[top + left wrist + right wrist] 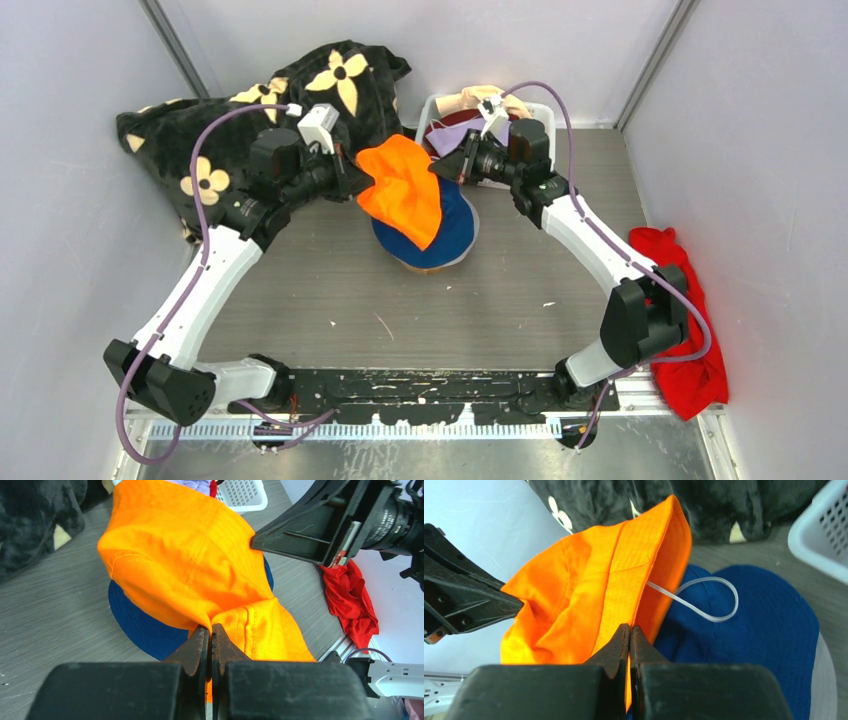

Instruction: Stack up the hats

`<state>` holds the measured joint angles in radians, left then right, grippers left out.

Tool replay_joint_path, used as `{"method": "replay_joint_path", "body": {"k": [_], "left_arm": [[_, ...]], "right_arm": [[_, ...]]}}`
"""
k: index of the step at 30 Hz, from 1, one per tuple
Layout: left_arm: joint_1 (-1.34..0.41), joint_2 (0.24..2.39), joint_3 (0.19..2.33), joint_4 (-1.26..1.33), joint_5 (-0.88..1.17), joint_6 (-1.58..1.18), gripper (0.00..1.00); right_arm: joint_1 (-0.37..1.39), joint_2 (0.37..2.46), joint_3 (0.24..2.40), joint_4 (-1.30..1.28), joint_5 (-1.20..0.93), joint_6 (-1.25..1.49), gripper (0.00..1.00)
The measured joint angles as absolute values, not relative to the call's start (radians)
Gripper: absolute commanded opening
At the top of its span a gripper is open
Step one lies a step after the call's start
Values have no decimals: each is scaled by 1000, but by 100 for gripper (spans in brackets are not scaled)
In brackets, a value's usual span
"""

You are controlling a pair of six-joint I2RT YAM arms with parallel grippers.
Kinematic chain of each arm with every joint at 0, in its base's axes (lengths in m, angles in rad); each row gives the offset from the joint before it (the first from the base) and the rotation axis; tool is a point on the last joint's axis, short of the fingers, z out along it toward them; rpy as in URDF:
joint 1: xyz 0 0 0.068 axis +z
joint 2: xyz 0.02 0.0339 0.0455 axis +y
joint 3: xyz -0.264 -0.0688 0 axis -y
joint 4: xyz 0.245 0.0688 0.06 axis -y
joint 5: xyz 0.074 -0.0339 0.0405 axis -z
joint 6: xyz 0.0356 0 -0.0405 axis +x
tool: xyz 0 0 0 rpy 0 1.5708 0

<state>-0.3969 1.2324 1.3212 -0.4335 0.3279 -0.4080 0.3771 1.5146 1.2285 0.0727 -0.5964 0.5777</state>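
An orange hat [405, 190] hangs stretched between both grippers above a blue hat [455, 235] that lies flat mid-table on a pale grey hat [826, 680]. My left gripper [360, 175] is shut on the orange hat's left edge; in its wrist view the jaws [210, 627] pinch a fold of the orange hat [190, 565] over the blue hat [140, 625]. My right gripper [440, 168] is shut on the opposite brim, with the closed tips [629, 626] clamping the orange hat [594, 595]. A white cord [704, 605] dangles from it over the blue hat [764, 625].
A white basket [540, 110] at the back holds a lilac hat [450, 135], a cream hat [475, 97] and a maroon one [515, 118]. The black flowered blanket [250, 110] fills the back left. A red cloth [685, 330] lies along the right wall.
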Motion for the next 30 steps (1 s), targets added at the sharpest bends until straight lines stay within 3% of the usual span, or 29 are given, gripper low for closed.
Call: {"method": "replay_joint_path", "body": {"k": [14, 30], "left_arm": [[-373, 1328, 1705, -588, 208, -332, 0], [-325, 1336, 1666, -670, 99, -245, 0]], "right_arm": [[418, 1556, 1473, 41, -609, 551, 1], [482, 1737, 1549, 44, -611, 555, 1]]}}
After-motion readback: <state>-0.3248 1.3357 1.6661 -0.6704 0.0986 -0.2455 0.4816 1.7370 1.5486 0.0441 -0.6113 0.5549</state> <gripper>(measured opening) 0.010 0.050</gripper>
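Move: Both hands already pinch the orange hat, which hangs between them. The blue hat on the stack lies about 7 cm ahead of the left hand, 12 cm to its right and 14 cm below. From the right hand it is only some 2 cm ahead, 2 cm to the left and 11 cm below. The basket stands roughly 23 cm ahead of the right hand and 12 cm to its right; the pillow is around 24 cm ahead and 22 cm left of the left hand. Up together first, by nearly 10 cm, then across to the left some 6 cm and partly down again, both hands carry the orange hat away from the blue one, the left hand also creeping about 4 cm forward. Both grips stay shut on the brim; the left wrist swings roughly 15 degrees counter-clockwise, the right about half that. ##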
